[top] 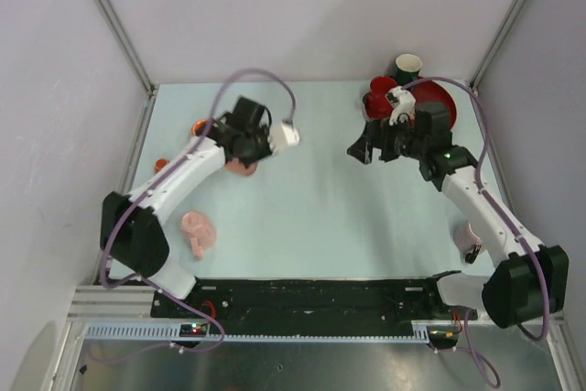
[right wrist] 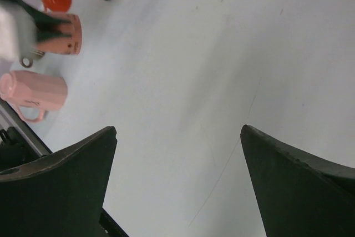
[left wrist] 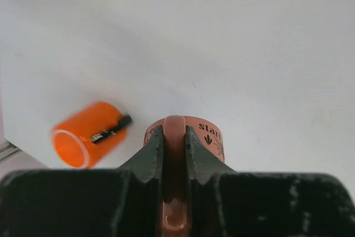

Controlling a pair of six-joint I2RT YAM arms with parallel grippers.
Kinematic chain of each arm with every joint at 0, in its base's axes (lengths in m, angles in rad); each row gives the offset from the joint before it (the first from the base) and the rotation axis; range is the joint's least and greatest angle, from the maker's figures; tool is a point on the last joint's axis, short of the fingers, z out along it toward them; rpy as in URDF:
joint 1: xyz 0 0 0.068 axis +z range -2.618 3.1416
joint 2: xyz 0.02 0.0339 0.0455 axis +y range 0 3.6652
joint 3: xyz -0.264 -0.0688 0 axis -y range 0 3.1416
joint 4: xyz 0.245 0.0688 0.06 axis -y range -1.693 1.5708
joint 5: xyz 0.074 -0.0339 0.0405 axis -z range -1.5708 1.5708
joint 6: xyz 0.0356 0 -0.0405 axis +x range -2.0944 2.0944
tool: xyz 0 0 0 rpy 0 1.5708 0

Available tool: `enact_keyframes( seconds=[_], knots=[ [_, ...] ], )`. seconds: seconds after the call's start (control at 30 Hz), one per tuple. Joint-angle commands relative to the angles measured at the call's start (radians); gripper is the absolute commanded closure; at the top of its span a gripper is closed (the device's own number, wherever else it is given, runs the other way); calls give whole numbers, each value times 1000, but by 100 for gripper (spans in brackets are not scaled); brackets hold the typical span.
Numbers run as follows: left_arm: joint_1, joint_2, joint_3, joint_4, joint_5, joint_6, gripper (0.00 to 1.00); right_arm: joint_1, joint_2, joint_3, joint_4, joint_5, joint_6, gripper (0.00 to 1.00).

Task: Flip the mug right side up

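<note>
A salmon-pink mug [left wrist: 208,135] with dark lettering is held in the air over the table's left side, also showing in the top view [top: 243,167] and the right wrist view [right wrist: 62,34]. My left gripper [left wrist: 174,131] is shut on its handle [left wrist: 175,137], the fingers pinching it from both sides. I cannot tell which way up the mug is. My right gripper [top: 365,149] is open and empty, hovering over bare table at the right centre, its jaws wide apart in the right wrist view [right wrist: 177,131].
An orange mug [left wrist: 89,134] with a black handle lies on its side just left of the held mug. A pale pink mug [top: 198,232] lies near the left arm's base. A small red cup [top: 161,165], a red dish [top: 430,103], a dark cup [top: 407,66] and another pink mug [top: 469,237] are also present.
</note>
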Motion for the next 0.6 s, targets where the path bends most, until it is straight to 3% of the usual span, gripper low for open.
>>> enact_keyframes(
  seconds=[0.0, 0.1, 0.23, 0.57],
  knots=[
    [62, -128, 304, 12, 311, -443, 100, -9, -103, 6, 85, -75, 53, 1],
    [88, -114, 464, -12, 528, -635, 100, 42, -131, 8, 211, -165, 101, 1],
    [92, -93, 599, -18, 699, -795, 100, 105, -120, 39, 368, -284, 192, 1],
    [87, -85, 678, -19, 826, -883, 100, 195, -68, 97, 532, -354, 266, 1]
  ],
)
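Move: The peach mug is already off the table, its handle pinched in the left fingers and its body about 5 cm below and 2 cm ahead of them, 1 cm to the right. The open right gripper waits some 27 cm to the left hand's right, level forward and about 10 cm higher. The orange mug stands 13 cm ahead and 14 cm left of the left hand, the pink mug 12 cm back and 14 cm left, both about 9 cm below. From the right hand, the peach mug is 26 cm left, 2 cm ahead and 15 cm below. The peach mug goes up about 28 cm, held by its handle, while the left hand carries it right towards the right gripper, briefly forward and then back, rolling some 60 degrees so its fingers swing from down to rightward. The right hand, wide open and touching nothing, climbs about 14 cm, goes left and back to meet it, and turns counter-clockwise. ##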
